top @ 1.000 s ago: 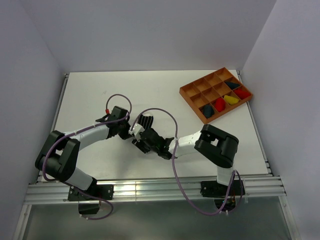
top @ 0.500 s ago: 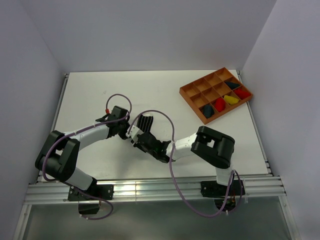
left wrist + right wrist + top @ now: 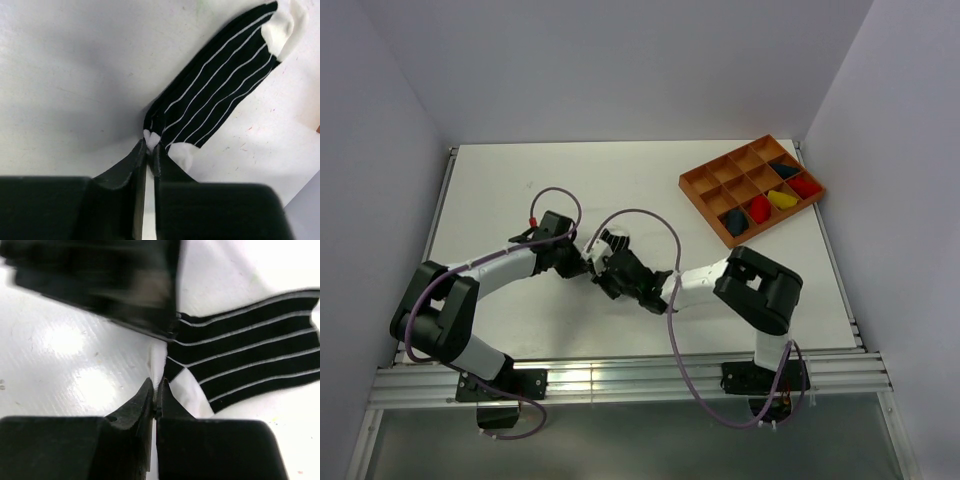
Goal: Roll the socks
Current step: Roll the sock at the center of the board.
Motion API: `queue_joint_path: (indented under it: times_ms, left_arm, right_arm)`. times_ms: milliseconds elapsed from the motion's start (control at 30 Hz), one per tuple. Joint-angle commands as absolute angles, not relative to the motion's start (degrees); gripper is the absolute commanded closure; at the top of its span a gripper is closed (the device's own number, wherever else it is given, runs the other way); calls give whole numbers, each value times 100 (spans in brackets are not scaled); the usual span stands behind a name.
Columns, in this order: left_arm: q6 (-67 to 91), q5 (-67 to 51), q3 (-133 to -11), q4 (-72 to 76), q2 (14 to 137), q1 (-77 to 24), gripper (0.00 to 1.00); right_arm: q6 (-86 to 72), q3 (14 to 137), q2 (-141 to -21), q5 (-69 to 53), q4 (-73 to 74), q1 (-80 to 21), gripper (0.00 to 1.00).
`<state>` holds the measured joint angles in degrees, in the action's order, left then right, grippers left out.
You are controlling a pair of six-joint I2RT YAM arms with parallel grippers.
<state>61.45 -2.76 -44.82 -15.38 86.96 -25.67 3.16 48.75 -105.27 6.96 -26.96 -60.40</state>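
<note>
A black-and-white striped sock (image 3: 220,85) with a white toe lies flat on the white table, seen small between the two arms from above (image 3: 615,238). My left gripper (image 3: 151,146) is shut on a white bit of fabric at the sock's near end. From the other side, my right gripper (image 3: 157,386) is shut on the white edge of the same sock (image 3: 250,350). In the top view the left gripper (image 3: 586,262) and the right gripper (image 3: 604,266) almost touch each other at the sock.
An orange divided tray (image 3: 705,180) stands at the back right. It holds rolled bundles: navy (image 3: 735,222), red (image 3: 759,208), yellow (image 3: 781,199) and others. White walls close in the table on three sides. The left arm's black body looms at the top of the right wrist view.
My right gripper has gone from half open to shut on the sock's white edge and shifted slightly up-right. The sock is more hidden from above. The left arm has barely moved.
</note>
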Motion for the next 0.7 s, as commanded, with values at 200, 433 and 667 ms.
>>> queue_joint_path:
  times_ms: [200,433,667]
  left_arm:
    - [5915,-132,-4228,-836,8324,-2479,67]
    - [5845,-26,-3797,-352,7797,-2470,47]
    - [5880,-185,-3007,544,7366,-2479,47]
  right_arm:
    - [-1423,5194,-10581,-3089,-2320,-4378,100]
    - [-2301,5703,-11302,-4490,-2338,-3920,100]
    - [-3180,5985,-11795,-4781,-2250,-3665,100]
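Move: Both closed hands hold the white near end of the striped sock at the board's center. The sock's middle lies about 4 cm ahead and 4 cm to the right of the left hand, and roughly 1 cm lower. From the right hand it is some 6 cm ahead, 2 cm to the right and 1 cm lower. Right, still pinching the sock, rolls some 50 degrees, forward-right about 4 cm then partly back; left lets go, rising. ##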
